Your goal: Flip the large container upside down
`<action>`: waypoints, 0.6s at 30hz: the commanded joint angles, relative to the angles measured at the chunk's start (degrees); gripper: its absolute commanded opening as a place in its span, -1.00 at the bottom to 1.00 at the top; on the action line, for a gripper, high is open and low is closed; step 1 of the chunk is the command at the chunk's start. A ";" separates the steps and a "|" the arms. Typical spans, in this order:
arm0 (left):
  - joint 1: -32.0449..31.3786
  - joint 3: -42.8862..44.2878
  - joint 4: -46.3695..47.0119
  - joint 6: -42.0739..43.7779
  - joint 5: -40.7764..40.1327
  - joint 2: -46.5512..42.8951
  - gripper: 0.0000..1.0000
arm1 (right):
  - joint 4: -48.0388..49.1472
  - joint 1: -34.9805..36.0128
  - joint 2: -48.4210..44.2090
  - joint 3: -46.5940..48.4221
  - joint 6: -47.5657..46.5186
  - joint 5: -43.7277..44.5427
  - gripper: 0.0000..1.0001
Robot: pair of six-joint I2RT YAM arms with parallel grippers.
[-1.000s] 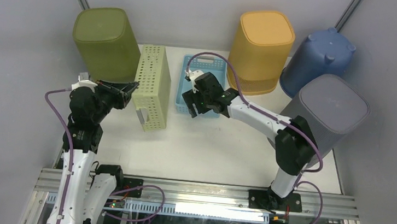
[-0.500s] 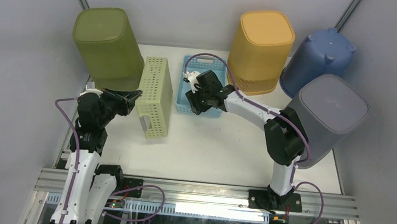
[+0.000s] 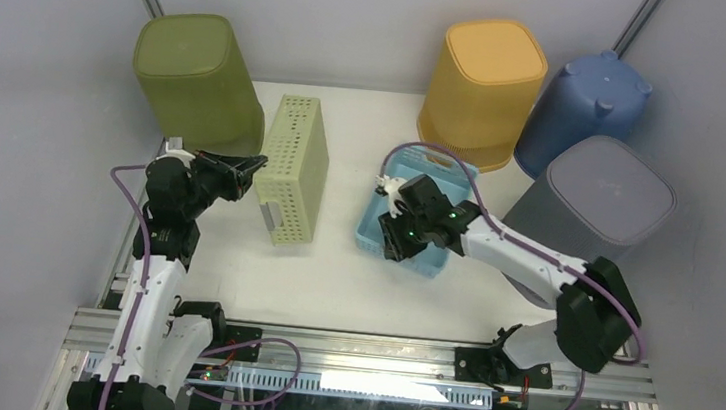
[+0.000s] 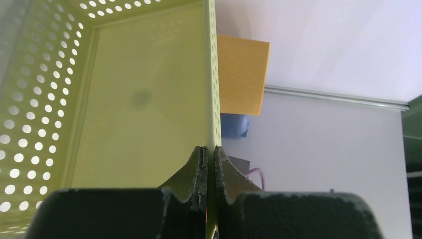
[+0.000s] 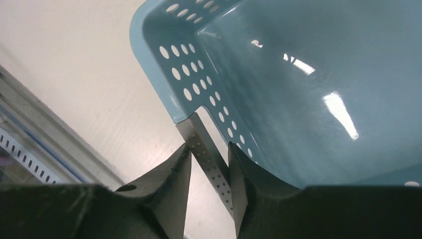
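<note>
The large container, a pale green perforated basket [image 3: 294, 168], stands on its long side left of the table's middle, its opening facing left. My left gripper [image 3: 254, 166] is shut on its upper long wall; in the left wrist view the thin wall runs straight up from between the closed fingers of the left gripper [image 4: 209, 149], with the inside of the green basket [image 4: 124, 99] to the left. My right gripper [image 3: 394, 240] is partly open around the wall of a smaller blue basket [image 3: 431, 260], which sits tilted at centre right. In the right wrist view the right gripper [image 5: 211, 149] straddles the wall of the blue basket [image 5: 298, 74] beside its handle cut-out.
Tall bins stand upside down round the back and right: olive [image 3: 196, 73], yellow [image 3: 481, 86], a blue bucket [image 3: 589, 106] and a grey one [image 3: 595, 202] close behind the right arm. The metal rail [image 3: 355, 350] marks the table's near edge.
My right gripper partly closed around the blue basket's wall and drew it from the back of the table toward the near right, tilting it. The green basket shifted slightly right with the left gripper.
</note>
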 commanded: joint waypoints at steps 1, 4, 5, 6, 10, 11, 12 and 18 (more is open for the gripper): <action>0.46 3.50 10.89 -2.69 6.69 1.49 -1.00 | -11.48 -0.51 -11.09 -5.84 11.77 5.07 -0.29; 0.41 4.87 14.54 -3.25 10.28 4.42 -1.00 | -17.93 -0.43 -17.26 -9.42 17.51 5.03 -0.25; 0.39 5.12 15.62 -3.71 10.75 5.25 -1.00 | -19.09 0.09 -19.11 -9.35 19.10 5.17 -0.22; 0.35 5.11 17.30 -4.17 11.05 5.75 -1.00 | -20.13 0.53 -20.61 -8.54 20.27 4.93 -0.17; 0.38 3.60 23.94 -6.69 11.47 8.54 -1.00 | -20.32 0.55 -23.65 -3.82 24.57 4.65 0.40; 0.35 1.97 27.36 -8.66 11.63 9.47 -1.00 | -19.81 0.58 -23.78 -2.98 24.86 4.93 0.55; 0.36 -0.36 32.50 -11.64 12.11 10.64 -1.00 | -19.43 0.53 -23.68 -1.95 25.09 5.56 0.65; -0.32 -10.04 59.29 -23.08 11.76 18.97 -1.00 | -20.50 0.59 -19.89 2.89 24.79 10.48 0.88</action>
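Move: At the right hand's fingers is the near rim handle of the blue basket, whose middle lies about 13 cm ahead, 4 cm right and 4 cm lower; the clear table it goes to is roughly 7 cm back and 7 cm right. The orange container stands some 30 cm ahead and 14 cm right. The left hand holds the green basket's upper rim, basket middle about 10 cm ahead, 4 cm right, 10 cm lower; the olive container is 18 cm ahead, 11 cm left. Dragging the blue basket by its handle, the right hand goes back and to the right about 8 cm each way, turning clockwise some 20 degrees, then opens wide, lets go and rises about 6 cm. Still pinching the green basket's rim, the left hand carries it about 4 cm forward and 2 cm right, rising, then dipping at the end, while its left side rolls down and its fingers tip up. ##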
